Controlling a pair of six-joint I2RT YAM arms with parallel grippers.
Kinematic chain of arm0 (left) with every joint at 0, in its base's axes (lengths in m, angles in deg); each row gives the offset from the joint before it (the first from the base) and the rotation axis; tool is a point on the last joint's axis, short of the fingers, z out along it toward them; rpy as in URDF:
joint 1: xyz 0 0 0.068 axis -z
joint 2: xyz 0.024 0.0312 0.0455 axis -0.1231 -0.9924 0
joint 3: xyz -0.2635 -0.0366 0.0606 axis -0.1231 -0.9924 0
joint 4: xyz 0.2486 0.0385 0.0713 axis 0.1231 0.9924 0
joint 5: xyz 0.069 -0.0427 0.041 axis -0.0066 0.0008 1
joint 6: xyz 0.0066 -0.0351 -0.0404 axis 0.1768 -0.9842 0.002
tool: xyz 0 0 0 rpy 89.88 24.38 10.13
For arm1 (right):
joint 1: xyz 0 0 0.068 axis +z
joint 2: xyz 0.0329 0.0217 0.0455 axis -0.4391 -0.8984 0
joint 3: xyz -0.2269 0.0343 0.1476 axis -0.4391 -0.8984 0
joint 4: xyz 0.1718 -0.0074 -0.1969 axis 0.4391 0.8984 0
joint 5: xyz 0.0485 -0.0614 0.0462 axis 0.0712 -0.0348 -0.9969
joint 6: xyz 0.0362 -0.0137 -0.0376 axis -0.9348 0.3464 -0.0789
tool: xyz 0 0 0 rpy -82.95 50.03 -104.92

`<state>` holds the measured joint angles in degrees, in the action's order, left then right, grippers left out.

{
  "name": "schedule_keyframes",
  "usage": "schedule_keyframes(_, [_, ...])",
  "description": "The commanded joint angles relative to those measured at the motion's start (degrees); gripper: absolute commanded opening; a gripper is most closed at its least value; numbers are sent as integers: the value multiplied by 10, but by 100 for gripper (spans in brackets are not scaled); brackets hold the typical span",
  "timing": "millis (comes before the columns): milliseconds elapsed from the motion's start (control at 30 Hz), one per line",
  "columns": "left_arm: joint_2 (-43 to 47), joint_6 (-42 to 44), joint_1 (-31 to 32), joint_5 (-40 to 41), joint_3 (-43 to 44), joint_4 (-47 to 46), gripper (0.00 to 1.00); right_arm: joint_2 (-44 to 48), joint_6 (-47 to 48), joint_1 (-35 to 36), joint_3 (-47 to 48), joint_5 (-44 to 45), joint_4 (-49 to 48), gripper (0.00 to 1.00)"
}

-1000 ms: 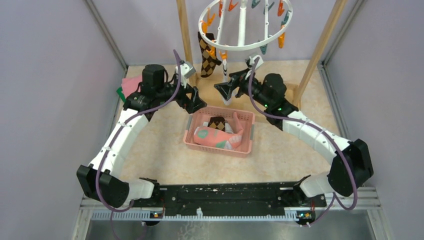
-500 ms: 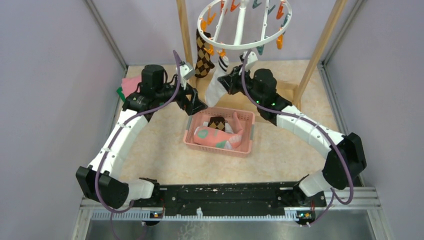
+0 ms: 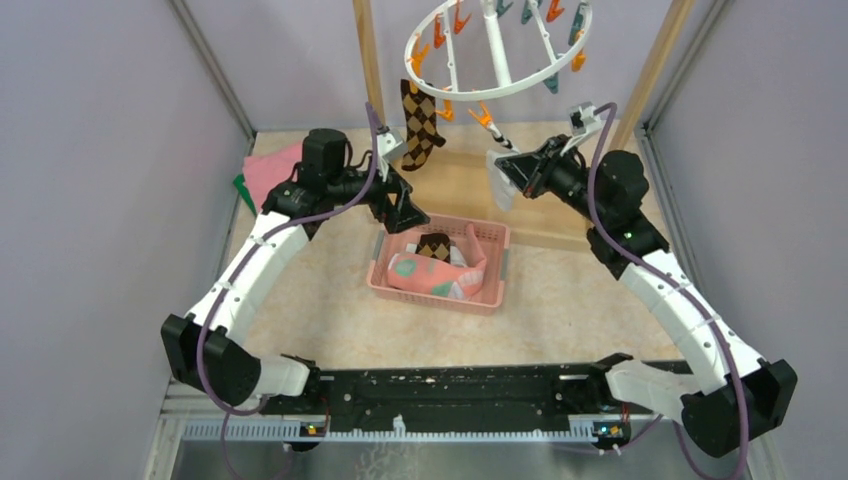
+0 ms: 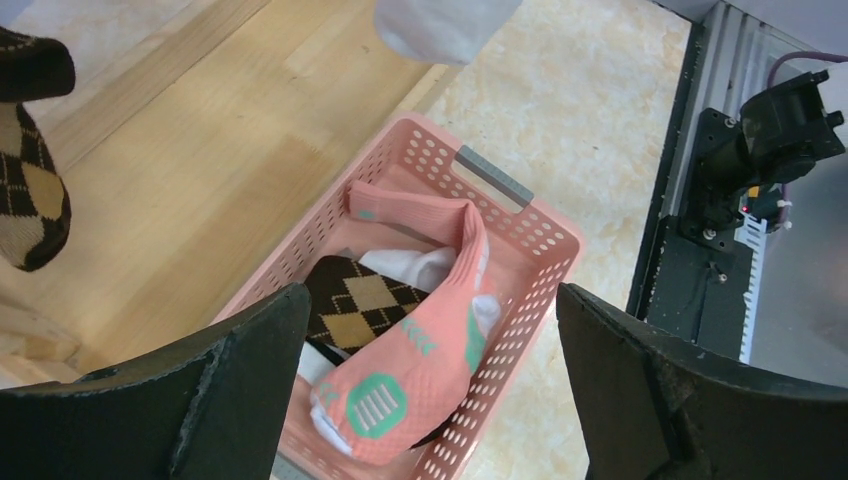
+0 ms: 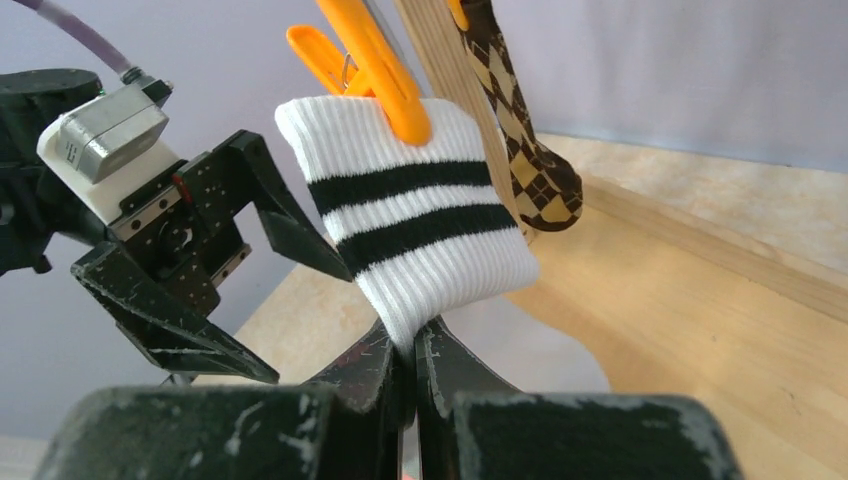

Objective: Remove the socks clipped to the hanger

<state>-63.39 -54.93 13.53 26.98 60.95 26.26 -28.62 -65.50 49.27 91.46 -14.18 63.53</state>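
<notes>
The white ring hanger (image 3: 452,87) hangs tilted at the top, with orange and teal clips. A brown-and-tan argyle sock (image 3: 420,125) (image 5: 525,150) dangles from its left side. My right gripper (image 3: 505,172) (image 5: 412,345) is shut on the lower cuff of a white sock with black stripes (image 5: 420,230), which an orange clip (image 5: 385,70) still grips at its top edge. My left gripper (image 3: 405,205) (image 4: 430,300) stands open and empty above the pink basket (image 4: 520,215). In the basket lie a pink sock with teal patches (image 4: 420,340) and an argyle sock (image 4: 355,300).
Wooden posts (image 3: 368,60) (image 3: 655,70) flank the hanger, joined by a wooden base beam (image 3: 560,215) behind the basket (image 3: 384,278). Folded pink and green cloths (image 3: 265,170) lie at the back left. Pale lavender walls close in on both sides.
My right gripper has shut on the striped white sock and pulled it right, which tilted the hanger and stretched the clip. The left arm shifted slightly right over the basket.
</notes>
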Motion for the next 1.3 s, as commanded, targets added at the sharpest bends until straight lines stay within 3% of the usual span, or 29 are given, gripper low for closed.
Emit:
schedule_keyframes(0, [7,-11,18,-21,2,-57,99,0,-17,-9,-6,-84,10,0])
schedule_keyframes(167, [4,-36,19,-59,16,-59,99,-38,-85,-9,-7,-209,-65,0])
schedule_keyframes(400, [1,-52,21,-112,22,-79,99,-77,-204,0,-4,-301,-202,0])
schedule_keyframes(667, [-47,-119,22,-156,32,-177,99,-91,-222,24,-5,-281,-227,0])
schedule_keyframes(867, [-72,-129,32,-173,48,-196,94,-88,-225,28,-7,-271,-226,0])
schedule_keyframes(1000, [-73,-138,40,-194,47,-208,77,-90,-215,28,-5,-264,-205,0])
schedule_keyframes(1033, [-71,-138,42,-196,47,-208,68,-90,-209,29,-5,-261,-199,0])
schedule_keyframes(1100, [-68,-138,44,-198,46,-208,43,-89,-195,29,-3,-251,-179,10])
schedule_keyframes(1200, [-61,-129,44,-184,44,-194,7,-86,-156,28,7,-223,-131,46])
schedule_keyframes(1233, [-59,-124,44,-178,44,-188,0,-83,-137,29,15,-205,-107,58])
schedule_keyframes(1267, [-57,-122,44,-173,42,-186,0,-80,-119,29,24,-184,-84,68])
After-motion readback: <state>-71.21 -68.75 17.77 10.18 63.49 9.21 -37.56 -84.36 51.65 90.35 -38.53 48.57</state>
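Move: The white striped sock hangs from its orange clip, already pinched below the cuff in the right fingers; its middle is some 15 cm right, 2 cm ahead and 6 cm above the open left hand. That left gripper lies about 15 cm left, 2 cm back and 8 cm below the right hand; the clip is about 3 cm ahead, 3 left and 7 above the right hand. From the left hand, the argyle sock hangs roughly 14 cm ahead, 2 right and 4 above; the basket sits 2 ahead, 5 right and 25 below. The white striped sock is drawn back and left towards the left gripper by the right hand, about 7 cm left overall, which turns some 30 degrees counter-clockwise. The left hand comes in about 6 cm to the right, rising 3 cm and turning clockwise, and shuts its fingers on the sock below the stripes; then the right fingers open about halfway, easing slightly down and forward. ##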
